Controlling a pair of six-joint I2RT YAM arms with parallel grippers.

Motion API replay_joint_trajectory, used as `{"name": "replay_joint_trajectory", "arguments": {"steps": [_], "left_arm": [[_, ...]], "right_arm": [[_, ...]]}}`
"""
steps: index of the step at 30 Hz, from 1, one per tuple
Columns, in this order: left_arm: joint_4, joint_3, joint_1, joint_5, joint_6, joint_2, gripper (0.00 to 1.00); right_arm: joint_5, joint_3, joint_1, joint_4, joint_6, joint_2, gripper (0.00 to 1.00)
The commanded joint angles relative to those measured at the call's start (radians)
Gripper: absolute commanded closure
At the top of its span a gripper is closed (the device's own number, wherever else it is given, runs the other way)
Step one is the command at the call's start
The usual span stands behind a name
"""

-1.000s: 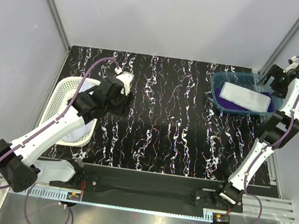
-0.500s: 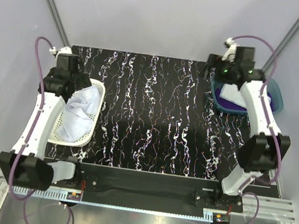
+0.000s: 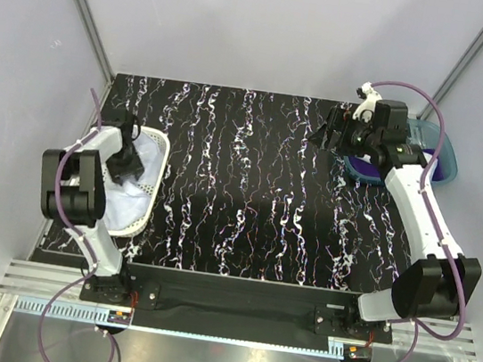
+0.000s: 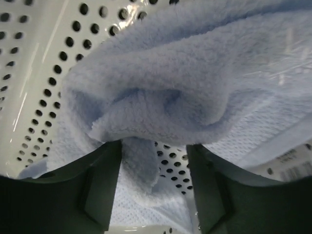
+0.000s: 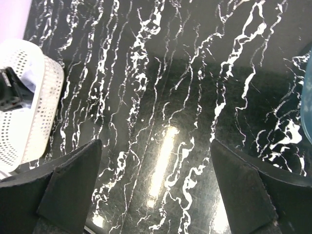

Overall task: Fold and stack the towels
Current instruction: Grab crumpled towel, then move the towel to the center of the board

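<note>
A crumpled light blue towel [image 4: 170, 87] lies in the white perforated basket [image 4: 34, 73] and fills the left wrist view. My left gripper [image 4: 153, 146] is down inside the basket, jaws apart, with a hanging flap of that towel between the fingers. In the top view the left gripper [image 3: 125, 165] sits on this towel [image 3: 137, 189] at the table's left edge. A deep purple towel [image 3: 367, 170] shows in the teal bin [image 3: 439, 150] at the back right. Just left of the bin, my right gripper [image 3: 328, 137] hangs open and holds nothing.
The white basket [image 3: 156, 178] stands at the table's left edge, the teal bin at the back right corner. In the right wrist view the open right gripper [image 5: 156, 144] looks down on the black marbled table [image 5: 185, 73], with the basket [image 5: 34, 107] far left and the bin's rim [image 5: 308, 102] at the right edge.
My left arm has swung back and dropped its gripper into the basket onto the light blue towel. My right gripper has moved from the bin out over the table, to the left.
</note>
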Motion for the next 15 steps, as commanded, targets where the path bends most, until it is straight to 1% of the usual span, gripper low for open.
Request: {"name": "replay_joint_trajectory", "arguments": {"steps": [1, 2, 3, 4, 5, 7, 8, 9, 10, 11, 12, 13, 14, 15], "left_arm": [[-0.027, 0.062, 0.005, -0.007, -0.018, 0.033, 0.6], [-0.033, 0.082, 0.006, -0.02, -0.024, 0.023, 0.87], [-0.035, 0.092, 0.006, -0.029, -0.024, 0.0, 0.93], [-0.044, 0.109, 0.006, -0.037, -0.021, -0.043, 0.95], [-0.053, 0.169, 0.005, -0.032, -0.006, -0.129, 0.95], [-0.083, 0.255, -0.001, 0.013, 0.023, -0.226, 0.96], [-0.096, 0.374, -0.012, 0.03, 0.052, -0.307, 0.97], [-0.105, 0.426, -0.024, 0.053, 0.068, -0.341, 0.99], [-0.104, 0.479, -0.058, 0.131, 0.083, -0.373, 0.98], [-0.092, 0.516, -0.075, 0.179, 0.094, -0.41, 0.99], [-0.07, 0.548, -0.09, 0.237, 0.093, -0.472, 0.99], [-0.014, 0.547, -0.121, 0.358, 0.085, -0.508, 0.99], [0.028, 0.531, -0.136, 0.414, 0.052, -0.537, 0.99], [0.075, 0.463, -0.145, 0.463, 0.031, -0.595, 0.99]], "right_arm": [[-0.048, 0.023, 0.0, 0.049, 0.012, -0.043, 0.0], [-0.054, 0.024, 0.0, 0.041, 0.012, -0.05, 0.0], [-0.062, 0.023, 0.003, 0.041, 0.012, -0.055, 0.0], [-0.071, 0.014, 0.001, 0.047, 0.012, -0.067, 0.0], [-0.073, 0.006, 0.004, 0.062, 0.015, -0.073, 0.0], [-0.093, -0.008, 0.009, 0.081, 0.02, -0.08, 0.0], [-0.106, -0.011, 0.009, 0.094, 0.022, -0.081, 0.0], [-0.117, -0.011, 0.009, 0.099, 0.026, -0.081, 0.0], [-0.129, -0.011, 0.01, 0.104, 0.031, -0.081, 0.0], [-0.125, -0.009, 0.009, 0.102, 0.028, -0.083, 0.0], [-0.102, -0.005, 0.01, 0.092, 0.011, -0.084, 0.0], [-0.018, 0.004, 0.009, 0.084, 0.006, -0.093, 0.0], [0.033, 0.008, 0.009, 0.075, 0.008, -0.101, 0.0], [0.085, 0.012, 0.007, 0.065, 0.031, -0.104, 0.0]]}}
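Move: The crumpled pale towel lies in the white basket right at the left hand's open fingertips, its middle about 1 cm below and 1 cm to the right. The basket's middle is roughly 2 cm to this hand's left, 1 cm back and 1 cm lower; its right rim runs some 10 cm to the right, level with it and about 4 cm higher. From the right hand the towel lies around 49 cm left, 8 cm back and 23 cm down. Sinking about 1 cm more, the left hand shuts its fingers on the towel's raised fold, then sweeps fast upward some 37 cm out of the basket, bearing a little forward and finally to the right, while the wrist tips up nearly 60 degrees to point the pinched towel forward. The right hand, open and empty, rises about 3 cm. ##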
